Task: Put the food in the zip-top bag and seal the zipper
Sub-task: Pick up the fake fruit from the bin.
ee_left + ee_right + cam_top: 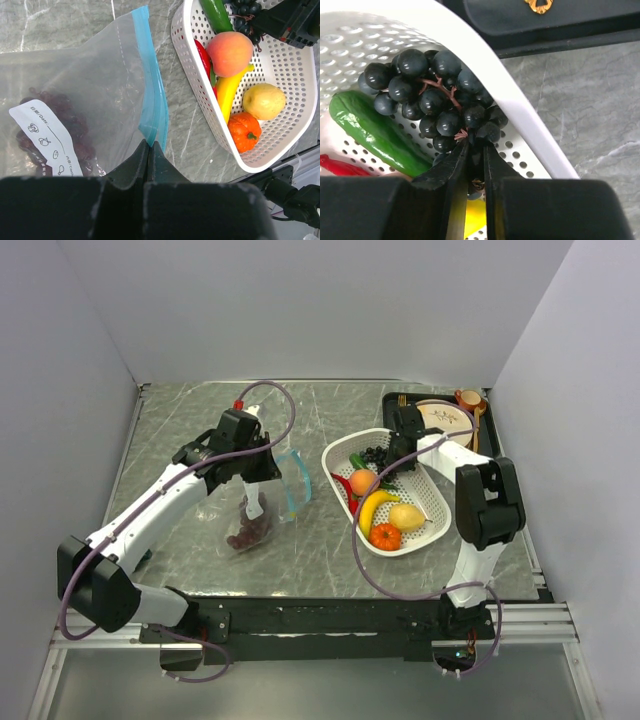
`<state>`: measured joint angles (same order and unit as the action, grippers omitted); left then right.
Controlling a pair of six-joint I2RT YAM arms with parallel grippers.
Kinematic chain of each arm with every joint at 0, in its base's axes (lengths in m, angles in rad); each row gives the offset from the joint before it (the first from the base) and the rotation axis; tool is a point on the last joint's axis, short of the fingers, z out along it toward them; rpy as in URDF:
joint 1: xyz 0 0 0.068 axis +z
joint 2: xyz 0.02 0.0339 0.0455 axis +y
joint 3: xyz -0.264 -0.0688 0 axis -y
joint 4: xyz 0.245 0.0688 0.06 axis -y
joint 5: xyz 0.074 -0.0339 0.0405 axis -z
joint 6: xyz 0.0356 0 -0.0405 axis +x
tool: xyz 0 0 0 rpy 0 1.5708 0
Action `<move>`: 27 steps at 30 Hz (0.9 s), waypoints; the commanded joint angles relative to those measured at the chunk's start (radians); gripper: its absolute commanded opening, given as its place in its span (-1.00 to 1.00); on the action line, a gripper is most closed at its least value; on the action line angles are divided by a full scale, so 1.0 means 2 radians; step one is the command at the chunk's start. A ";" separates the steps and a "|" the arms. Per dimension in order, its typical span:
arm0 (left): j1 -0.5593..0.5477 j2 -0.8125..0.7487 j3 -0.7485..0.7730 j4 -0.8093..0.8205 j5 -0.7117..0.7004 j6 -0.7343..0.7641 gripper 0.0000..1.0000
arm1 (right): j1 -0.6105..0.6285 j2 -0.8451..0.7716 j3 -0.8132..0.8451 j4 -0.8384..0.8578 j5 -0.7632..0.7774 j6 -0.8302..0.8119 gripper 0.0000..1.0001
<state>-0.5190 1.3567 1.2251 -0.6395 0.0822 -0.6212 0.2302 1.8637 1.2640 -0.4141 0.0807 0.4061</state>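
The zip-top bag (75, 75) hangs upright on the table (180, 440), with dark purple grapes (55, 115) inside it. My left gripper (150, 145) is shut on its teal zipper (150, 85), pinching the strip's end. From above, the bag (262, 508) is under the left gripper (270, 465). In the white basket (440, 508) lie a peach (229, 53), banana (227, 95), pear (264, 101), orange tomato (244, 131), red chili (204, 56) and a green piece (375, 130). My right gripper (475, 145) is at the basket's far rim. Its jaws are closed narrowly on a bunch of black grapes (435, 85).
A black tray (395, 400) at the back right holds a beige plate (445, 418) and an orange cup (468, 398). The basket's white rim (520, 110) runs just right of the right gripper. Grey walls enclose the table on three sides.
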 commanded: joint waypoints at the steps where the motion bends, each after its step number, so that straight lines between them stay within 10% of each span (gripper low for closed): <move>1: -0.004 0.001 0.015 0.016 0.004 0.007 -0.99 | -0.002 -0.045 -0.017 0.032 -0.018 -0.001 -0.76; 27: -0.008 0.003 0.015 0.021 0.009 0.010 -0.99 | 0.008 -0.268 -0.005 0.011 -0.155 0.029 -0.71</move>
<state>-0.5282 1.3594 1.2251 -0.6392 0.0830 -0.6167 0.2314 1.4117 1.1919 -0.4248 -0.1047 0.4324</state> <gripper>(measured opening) 0.013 0.196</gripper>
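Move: Inside the white basket, the right hand already holds the black grapes. The bag's open mouth, where they are bound, is about 25 cm to its left, 8 cm nearer the base and 13 cm higher. At roughly the hand's own height, the peach sits 7 cm left and 4 cm back, the cucumber 5 cm left and 2 cm back, and the banana 5 cm left and 11 cm back. For the left hand, the mouth is 4 cm right, slightly below. Lifting the pinched black grapes out of the basket, the right hand climbs about 15 cm, fast in the middle, easing back a few centimetres and finally drifting left towards the bag. The wrist swings the fingertips up and outward by some 20 degrees, its left side rising, with the grip kept. The left hand stays put, still pinching the bag's blue rim. ##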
